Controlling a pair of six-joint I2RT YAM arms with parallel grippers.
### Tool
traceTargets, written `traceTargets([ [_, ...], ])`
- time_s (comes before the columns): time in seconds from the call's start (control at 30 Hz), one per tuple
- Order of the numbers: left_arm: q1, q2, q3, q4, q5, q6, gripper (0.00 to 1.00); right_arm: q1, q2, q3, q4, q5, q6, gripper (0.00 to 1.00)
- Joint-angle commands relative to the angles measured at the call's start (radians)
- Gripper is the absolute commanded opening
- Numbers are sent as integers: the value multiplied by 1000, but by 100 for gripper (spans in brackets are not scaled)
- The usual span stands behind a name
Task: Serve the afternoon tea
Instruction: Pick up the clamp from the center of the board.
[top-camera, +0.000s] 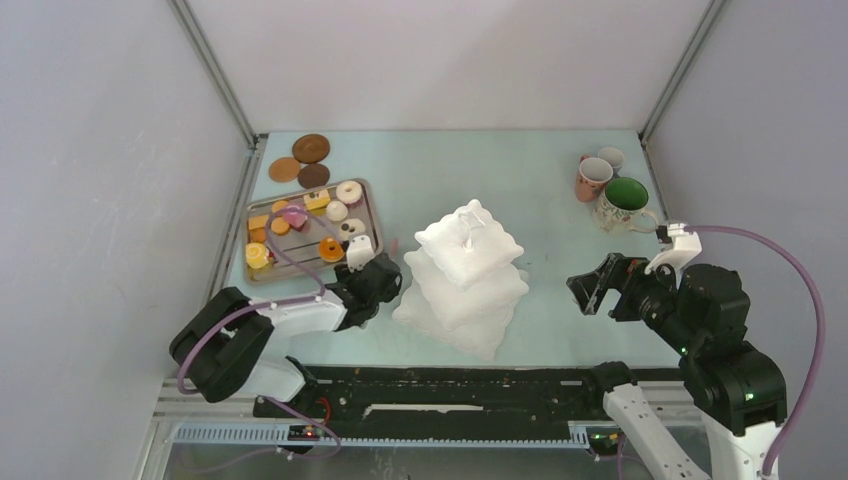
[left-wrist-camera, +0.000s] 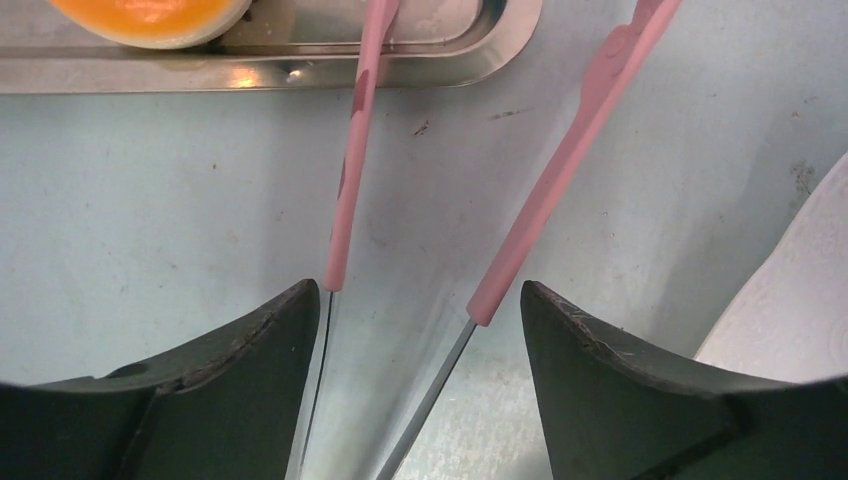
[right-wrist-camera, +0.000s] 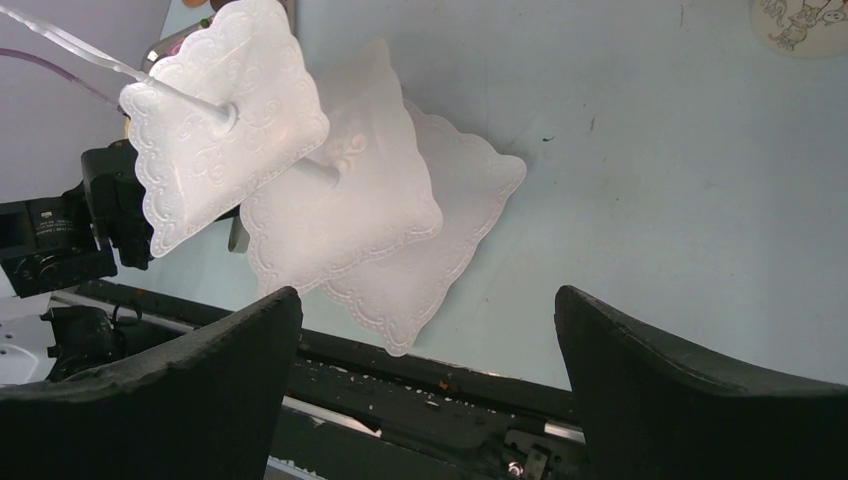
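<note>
The white three-tier stand (top-camera: 468, 240) (right-wrist-camera: 340, 200) is at mid-table with bare tiers. Small donuts (top-camera: 349, 191), orange biscuits (top-camera: 280, 226) and yellow cakes (top-camera: 258, 255) lie on the grey tray (top-camera: 372, 215). Three brown coasters (top-camera: 311, 148) sit behind the tray. The pink mug (top-camera: 593, 178), small pale mug (top-camera: 611, 157) and green-inside mug (top-camera: 624, 203) stand at the back right. My left gripper (top-camera: 385, 275) (left-wrist-camera: 419, 290) is low at the tray's near right corner, open, with both arms of the pink tongs (left-wrist-camera: 560, 170) between its fingers. My right gripper (top-camera: 590, 285) (right-wrist-camera: 428, 292) hovers open and empty right of the stand.
The tray's rim (left-wrist-camera: 200, 75) and an orange-yellow sweet (left-wrist-camera: 150, 15) lie just beyond the left fingers, with the stand's lowest tier (left-wrist-camera: 790, 300) close on their right. Grey walls enclose the table. The black base rail (right-wrist-camera: 450, 380) runs along the near edge.
</note>
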Motion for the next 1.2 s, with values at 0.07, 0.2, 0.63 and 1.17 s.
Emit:
traceTargets([
  [0.07, -6, 64, -64, 80, 9, 57, 77, 5, 5, -11, 22, -17, -3, 100],
  [0.2, -7, 135, -54, 115, 9, 57, 76, 4, 7, -21, 26, -25, 3, 100],
  [0.63, -15, -98, 41, -186, -14, 77, 57, 6, 4, -21, 64, -19, 25, 100],
  [1.17, 188, -231, 364, -607, 347, 215, 52, 6, -23, -45, 127, 34, 31, 100],
])
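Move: The clamp (pink-handled tongs) already lies between the left gripper's open fingers, its middle roughly 1 cm ahead, 1 cm left and 1 cm below. The orange-topped cake is about 10 cm ahead and 11 cm left, on the tray, whose middle is some 15 cm ahead and 16 cm left. The white stand is centred about 16 cm right and 1 cm back. From the right hand the clamp is roughly 38 cm left, 13 cm ahead and 30 cm below. Slide the left gripper about 2 cm forward along the board with the clamp between its fingers, closing them part-way until they pinch the handles from both sides near the pink-to-metal join. Then draw back some 3 cm and lift about 9 cm, tipping the fingers some 15 degrees further down as you rise. ##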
